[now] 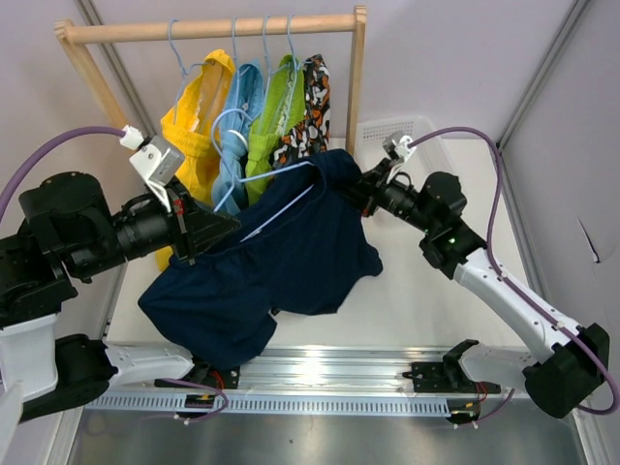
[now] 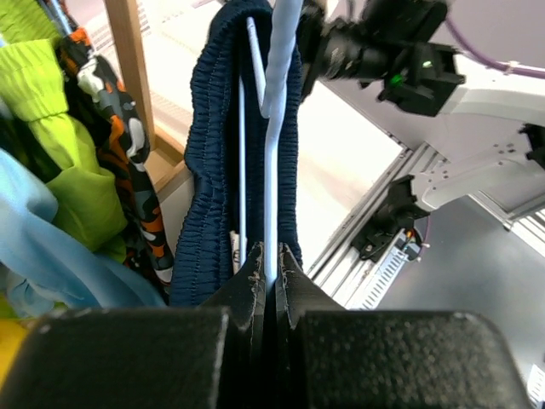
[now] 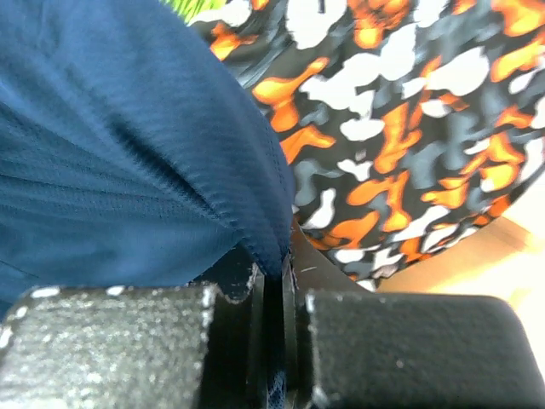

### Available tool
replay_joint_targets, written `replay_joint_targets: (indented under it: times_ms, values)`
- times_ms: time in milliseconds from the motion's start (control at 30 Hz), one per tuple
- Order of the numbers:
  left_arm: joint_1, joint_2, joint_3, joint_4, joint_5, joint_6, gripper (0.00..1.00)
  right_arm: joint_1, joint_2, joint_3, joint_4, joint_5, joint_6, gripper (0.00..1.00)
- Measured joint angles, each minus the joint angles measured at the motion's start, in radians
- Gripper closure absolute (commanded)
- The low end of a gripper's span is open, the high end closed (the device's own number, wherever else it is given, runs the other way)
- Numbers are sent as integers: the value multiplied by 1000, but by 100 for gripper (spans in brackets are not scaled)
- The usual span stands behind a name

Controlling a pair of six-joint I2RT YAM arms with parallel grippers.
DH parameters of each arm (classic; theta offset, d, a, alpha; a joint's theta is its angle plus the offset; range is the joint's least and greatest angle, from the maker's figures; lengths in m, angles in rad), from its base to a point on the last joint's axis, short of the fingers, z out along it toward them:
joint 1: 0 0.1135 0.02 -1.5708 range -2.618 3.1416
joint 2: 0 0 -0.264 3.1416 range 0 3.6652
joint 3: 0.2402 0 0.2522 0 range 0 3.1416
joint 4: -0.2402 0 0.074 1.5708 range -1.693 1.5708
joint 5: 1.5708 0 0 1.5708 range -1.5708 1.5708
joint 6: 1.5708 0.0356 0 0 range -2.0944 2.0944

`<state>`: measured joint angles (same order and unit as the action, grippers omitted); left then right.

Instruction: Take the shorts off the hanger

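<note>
The navy shorts (image 1: 291,252) hang in the air between my two grippers, in front of the wooden rack (image 1: 213,29). Their gathered waistband (image 2: 204,187) is still threaded on a pale blue hanger (image 2: 271,170). My left gripper (image 1: 232,225) is shut on that hanger's wire (image 2: 271,264). My right gripper (image 1: 360,189) is shut on the edge of the navy fabric (image 3: 277,268). On the rack hang the yellow (image 1: 199,116), light blue (image 1: 237,136), lime green (image 1: 271,116) and black, orange and white patterned shorts (image 1: 312,107).
The rack's right post (image 1: 358,87) stands just behind the right gripper. A white basket (image 1: 407,126) sits at the back right. The metal rail (image 1: 320,383) with both arm bases runs along the near edge. The patterned shorts (image 3: 409,128) fill the right wrist view's background.
</note>
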<state>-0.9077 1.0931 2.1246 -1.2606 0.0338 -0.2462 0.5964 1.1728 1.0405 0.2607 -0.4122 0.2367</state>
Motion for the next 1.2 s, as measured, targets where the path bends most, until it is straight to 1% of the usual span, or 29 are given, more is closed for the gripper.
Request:
replay_joint_targets:
  times_ms: [67, 133, 167, 233, 300, 367, 467, 667, 700, 800, 900, 1000, 1067, 1133, 1167, 1200]
  values:
    - [0, 0, 0, -5, -16, -1, 100, -44, -13, 0, 7, -15, 8, 100]
    - [0, -3, -15, -6, -43, -2, 100, -125, -39, -3, 7, -48, 25, 100]
    - [0, -5, -30, -6, -56, -5, 100, -190, -63, -11, 8, -71, 40, 100]
    - [0, -5, -61, -4, -71, -11, 100, -283, -113, -27, 6, -85, 54, 100]
    - [0, 3, -85, 0, -79, -17, 100, -349, -170, -44, 6, -84, 61, 100]
    - [0, 13, -94, 1, -82, -21, 100, -380, -208, -50, 6, -83, 63, 100]
    - [0, 16, -95, 5, -81, -28, 100, -419, -218, -50, 8, -87, 80, 100]
    - [0, 7, -95, 34, -91, -45, 100, -545, -166, -57, 6, -130, 192, 100]
    - [1, 4, -95, 45, -96, -50, 100, -587, -155, -64, 3, -134, 214, 100]
    - [1, 3, -95, 75, -103, -53, 100, -629, -143, -79, -4, -158, 261, 100]
    - [1, 5, -96, 84, -108, -52, 100, -634, -147, -87, 16, -204, 291, 100]
    - [1, 13, -98, 108, -122, -44, 100, -582, -160, -112, 48, -261, 290, 100]
    - [1, 27, -103, 132, -158, -32, 100, -485, -164, -116, 24, -268, 245, 100]
    - [1, 64, -101, 146, -217, -16, 100, -363, -164, -104, -36, -259, 180, 100]
    - [1, 93, -77, 139, -261, -9, 100, -303, -163, -90, -81, -264, 151, 100]
    - [1, 154, -17, 107, -312, -4, 100, -249, -158, -66, -129, -269, 124, 100]
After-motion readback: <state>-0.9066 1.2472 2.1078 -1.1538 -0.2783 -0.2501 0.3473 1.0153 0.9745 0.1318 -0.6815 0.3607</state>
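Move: My right hand holds the dark blue shorts' waistband corner. The hanger's free end is about 9 cm to this hand's left, 2 cm farther out and 3 cm higher. The patterned garment hangs about 10 cm to the hand's left and 10 cm ahead, the green one 18 cm left and 9 cm ahead. From my left hand, gripping the hanger, that free end is 16 cm right and 11 cm ahead, slightly lower; the blue garment hangs 4 cm left, 18 cm ahead. Keeping the waistband corner pinched, I pull my right hand quickly to the right, away from the hanger's free end, nearly 20 cm, rising and then sinking, before it swings back left and toward me for about 13 cm. My left hand keeps its grip on the hanger, dips a little and comes back up, then sweeps forward toward the hanging clothes, turning counter-clockwise. ##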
